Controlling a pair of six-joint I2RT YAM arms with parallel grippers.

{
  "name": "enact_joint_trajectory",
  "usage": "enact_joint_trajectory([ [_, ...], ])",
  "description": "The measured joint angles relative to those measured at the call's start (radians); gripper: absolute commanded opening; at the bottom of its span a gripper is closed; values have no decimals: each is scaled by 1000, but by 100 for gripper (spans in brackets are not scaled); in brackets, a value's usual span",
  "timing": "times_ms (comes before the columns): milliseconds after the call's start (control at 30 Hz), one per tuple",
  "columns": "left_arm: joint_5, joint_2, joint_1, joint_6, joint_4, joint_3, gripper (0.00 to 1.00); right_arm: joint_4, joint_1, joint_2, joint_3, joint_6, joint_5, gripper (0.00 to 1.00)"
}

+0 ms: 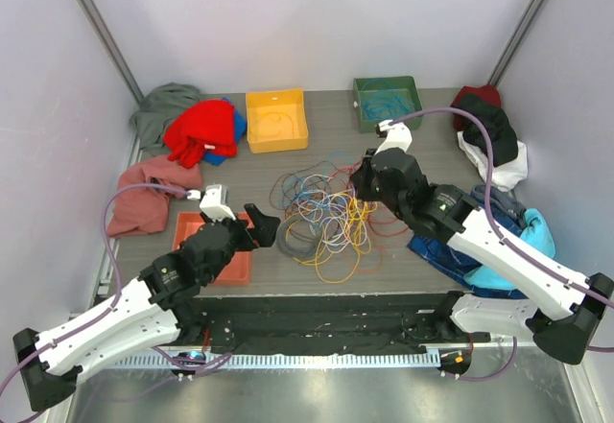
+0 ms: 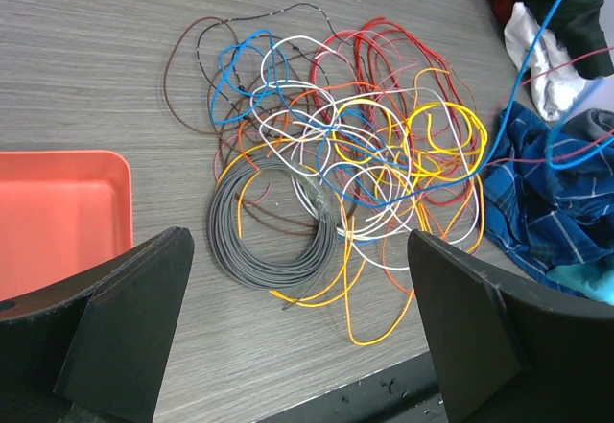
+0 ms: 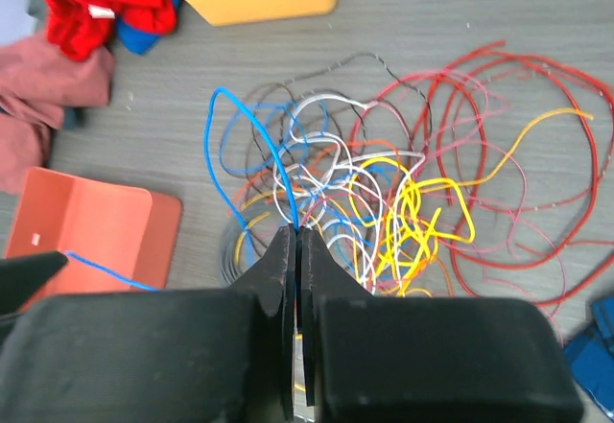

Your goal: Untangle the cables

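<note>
The cables point(image 1: 324, 210) lie in a tangled heap of red, yellow, orange, white, blue and brown strands mid-table. A neat grey coil point(image 2: 273, 241) sits at the heap's near left. My right gripper point(image 3: 295, 233) hangs over the heap's right side, shut on a blue cable point(image 3: 278, 169). That blue cable point(image 2: 537, 39) climbs in a slack curve out of the heap in the left wrist view. My left gripper point(image 2: 302, 332) stands wide open, with nothing between its fingers, over the table just short of the grey coil. In the top view it point(image 1: 264, 226) is left of the heap.
An orange-red tray point(image 1: 206, 243) lies under the left arm. A yellow bin point(image 1: 276, 119) and a green bin point(image 1: 387, 102) stand at the back. Garments ring the table: red point(image 1: 201, 130), pink point(image 1: 144, 198), grey point(image 1: 163, 106), blue plaid point(image 1: 484, 250), black and white point(image 1: 491, 140).
</note>
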Motion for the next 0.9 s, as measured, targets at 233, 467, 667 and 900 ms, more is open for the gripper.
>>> enact_joint_trajectory([
  [233,2,26,0,2,11,-2,100,-4,2,-5,-165,22,-24,38],
  [467,3,30,0,1,17,-17,100,-69,3,-48,-239,41,-15,46],
  [667,7,39,0,-3,20,-25,100,-35,3,-18,-188,37,-24,45],
  [900,26,38,0,-28,22,-42,100,21,3,110,-257,37,-7,46],
])
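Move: My right hand holds the blue cable high over the near side of the tangle; the tangle's middle is about 5 cm ahead, 7 cm left and 26 cm below. The yellow coils lie some 5 cm ahead and 2 cm to the right; the grey coil is roughly 15 cm left and 1 cm ahead, both equally far down. From my left hand, the tangle's middle is about 13 cm ahead, 18 cm right and 18 cm below. I drop my right hand fast, about 11 cm down and a little back, opening its fingers to nearly half on the way and letting go of the blue cable above the tangle. It bobs up some 3 cm while easing forward, then sinks again towards the yellow coils, fingers still parted and tipped further down by about 20 degrees. My open left hand sinks about 2 cm. ##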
